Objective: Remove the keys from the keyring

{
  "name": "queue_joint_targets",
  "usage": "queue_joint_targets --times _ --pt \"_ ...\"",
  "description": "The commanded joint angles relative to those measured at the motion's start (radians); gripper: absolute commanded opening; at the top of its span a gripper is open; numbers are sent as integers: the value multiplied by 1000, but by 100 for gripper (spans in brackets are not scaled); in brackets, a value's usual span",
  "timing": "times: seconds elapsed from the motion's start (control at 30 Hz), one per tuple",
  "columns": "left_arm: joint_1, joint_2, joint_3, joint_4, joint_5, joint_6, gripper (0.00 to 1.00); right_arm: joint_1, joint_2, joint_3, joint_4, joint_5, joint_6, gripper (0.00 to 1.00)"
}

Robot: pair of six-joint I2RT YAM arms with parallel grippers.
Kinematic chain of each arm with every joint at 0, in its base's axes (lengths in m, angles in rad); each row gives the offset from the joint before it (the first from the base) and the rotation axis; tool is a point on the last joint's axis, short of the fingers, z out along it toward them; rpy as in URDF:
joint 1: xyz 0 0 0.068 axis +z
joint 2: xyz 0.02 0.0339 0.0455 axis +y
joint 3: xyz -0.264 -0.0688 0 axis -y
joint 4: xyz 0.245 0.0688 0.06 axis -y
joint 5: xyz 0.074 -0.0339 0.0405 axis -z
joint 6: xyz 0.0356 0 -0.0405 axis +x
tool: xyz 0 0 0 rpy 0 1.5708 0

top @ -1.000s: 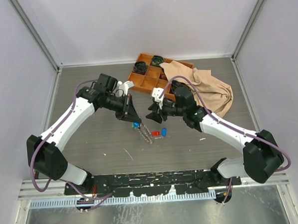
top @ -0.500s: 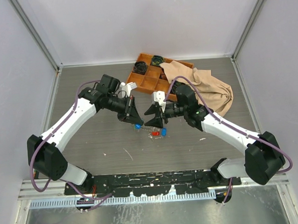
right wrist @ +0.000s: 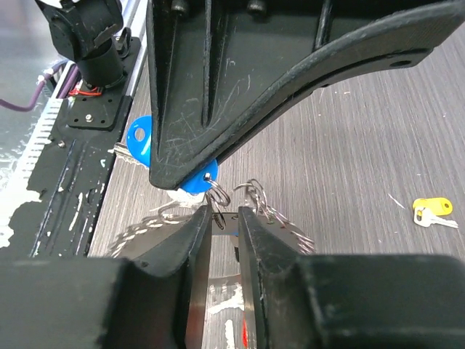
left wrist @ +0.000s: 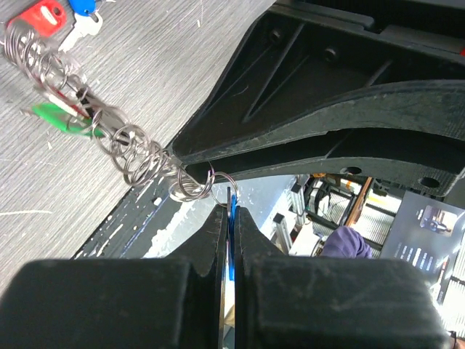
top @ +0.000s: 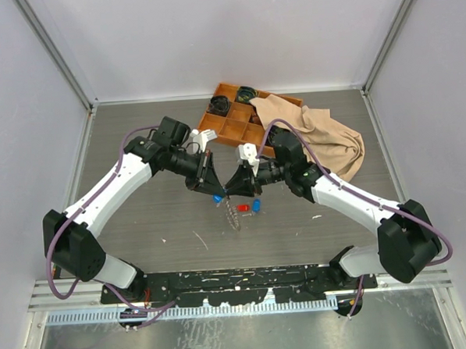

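My left gripper [left wrist: 229, 211] is shut on a thin blue key [left wrist: 232, 218], held edge-on above the table. A small ring [left wrist: 193, 185] threads that key and joins the keyring [left wrist: 134, 149], a chain of linked metal rings hanging down. My right gripper [right wrist: 225, 214] meets it tip to tip, its jaws narrowed around a ring [right wrist: 218, 195] of the chain. From above, the two grippers [top: 210, 187] [top: 231, 192] touch noses over the hanging keyring [top: 231, 214].
A red key [top: 242, 207] and a blue key [top: 256, 206] lie on the table under the grippers. A yellow key [right wrist: 429, 211] lies apart. The orange compartment tray [top: 229, 128] stands at the back, partly under a beige cloth [top: 325, 138].
My right gripper has swung left to the left gripper's tip and its jaws have narrowed. The left gripper keeps its hold on the blue key and has barely moved.
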Motion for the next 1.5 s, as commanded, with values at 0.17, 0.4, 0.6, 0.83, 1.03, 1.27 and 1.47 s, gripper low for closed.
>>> queue_joint_targets --times 0.17,0.4,0.6,0.83,1.03,1.27,1.47 --pt "-5 -43 18 39 73 3 0 3 3 30 20 -53 -14 8" --pt "-3 -51 16 28 64 19 0 -6 -21 21 21 -64 -27 1" --pt "23 -90 -49 93 54 -6 0 -38 -44 -11 107 -71 58 1" --pt "55 -127 -153 171 58 -30 0 -48 -44 -32 172 -49 122 1" --pt "56 -105 -199 241 61 -39 0 -46 -28 -68 288 -91 198 1" --pt "56 -128 -228 301 78 -71 0 -45 -2 -163 497 -69 279 1" --pt "56 -163 -205 269 54 -71 0 -46 87 -342 1101 -7 537 1"
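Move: The small ring of the blue key tag, which the left fingers still grip, already hangs in the right hand's partly open fingertips, about 1 cm left of that hand point and level fore-and-aft. The big keyring's middle hangs straight below the right hand by roughly 6 cm. On the table some 18 cm down, the loose red tag lies about 3 cm to the right and the loose blue tag about 7, both level fore-and-aft. From the left hand, the small ring is about 2 cm right and 1 cm below, neither ahead nor back. The small ring is pinched by the right fingertips as they close, then tugged sideways between the hands: right hand about 1 cm right, left hand about 1.5 cm left, still gripping the blue tag. Both then sink about 2 cm with their grips kept, the right fingertips tilting up some 10 degrees. ##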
